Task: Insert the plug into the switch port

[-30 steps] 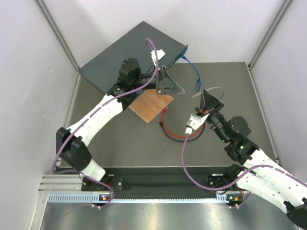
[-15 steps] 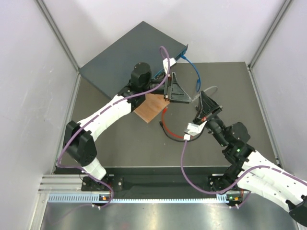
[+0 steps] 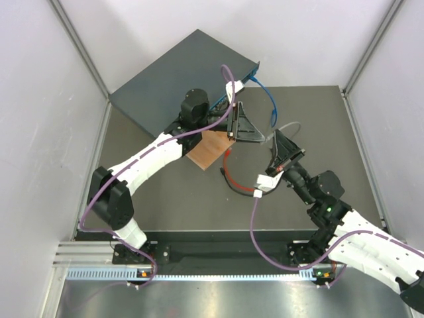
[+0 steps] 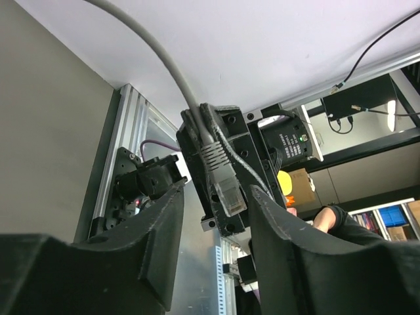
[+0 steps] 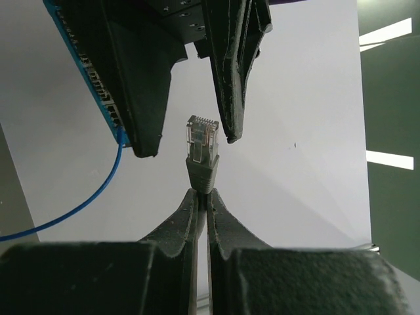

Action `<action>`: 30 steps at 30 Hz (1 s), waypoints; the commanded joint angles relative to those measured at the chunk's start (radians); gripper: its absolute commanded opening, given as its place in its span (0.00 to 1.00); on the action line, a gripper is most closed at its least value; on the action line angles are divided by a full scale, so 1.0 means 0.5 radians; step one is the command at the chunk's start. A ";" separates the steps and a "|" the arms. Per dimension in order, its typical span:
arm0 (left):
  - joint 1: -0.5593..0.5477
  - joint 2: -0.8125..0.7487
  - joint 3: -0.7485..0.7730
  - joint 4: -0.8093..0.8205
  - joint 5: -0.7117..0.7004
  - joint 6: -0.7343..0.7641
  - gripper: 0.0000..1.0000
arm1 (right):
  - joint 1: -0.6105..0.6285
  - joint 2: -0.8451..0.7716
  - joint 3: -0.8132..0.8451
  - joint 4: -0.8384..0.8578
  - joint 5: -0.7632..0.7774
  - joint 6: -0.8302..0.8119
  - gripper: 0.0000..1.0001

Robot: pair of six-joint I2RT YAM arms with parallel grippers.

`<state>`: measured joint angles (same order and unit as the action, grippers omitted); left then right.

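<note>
The plug (image 5: 202,141), clear with a grey boot, sticks out of my right gripper (image 5: 203,197), which is shut on the grey cable (image 3: 291,124) just behind it. My left gripper (image 4: 215,197) is open. Its fingers (image 5: 141,98) stand on either side of the plug (image 4: 223,180), with a gap on each side. Both grippers meet in mid-air right of the switch (image 3: 179,73), a dark slate box. Its teal front edge (image 5: 85,65) with small sockets shows behind the left finger.
A blue cable (image 3: 265,99) is plugged into the switch's right corner and hangs down (image 5: 85,203). A brown wooden board (image 3: 209,149) lies under the left arm. A red and black cable loop (image 3: 232,182) lies in front of it. Grey walls enclose the table.
My left gripper moved a little right and down at the plug, and its jaws narrowed around it. The right gripper shifted slightly toward it, still holding the cable.
</note>
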<state>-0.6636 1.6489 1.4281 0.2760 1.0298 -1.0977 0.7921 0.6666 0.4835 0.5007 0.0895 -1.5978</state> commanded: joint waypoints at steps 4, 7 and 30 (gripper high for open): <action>-0.010 -0.037 -0.015 0.083 -0.004 0.048 0.45 | 0.057 0.004 0.030 0.017 -0.001 -0.044 0.00; -0.017 -0.030 -0.018 0.077 -0.004 0.045 0.43 | 0.063 0.007 0.027 0.014 0.017 -0.053 0.00; -0.032 -0.003 0.325 -0.888 -0.111 0.989 0.00 | 0.075 -0.069 0.247 -0.860 0.134 0.109 0.71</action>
<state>-0.6769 1.6566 1.4940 0.0002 1.0069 -0.8280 0.8127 0.6647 0.5014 0.3202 0.1322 -1.6199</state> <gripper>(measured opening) 0.093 0.642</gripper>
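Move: The right hand still holds the grey cable's plug by its boot, the plug's middle about 1 cm ahead, 1 cm to its left and 1 cm above. From the left hand that plug lies between the half-open fingers, about 1 cm back, 1 cm right and 1 cm down. From the left hand the blue plug in the switch is about 35 cm ahead, 2 cm right and 30 cm below; the red cable end is roughly 10 cm ahead, 8 cm left and 35 cm below. Sinking slowly, about 2.5 cm in all, the left hand shuts its half-open fingers from both sides and pinches the grey plug just ahead of the right fingertips. The right hand eases down about 1 cm with its hold kept, then opens well, lets go of the boot and drops another couple of centimetres. ##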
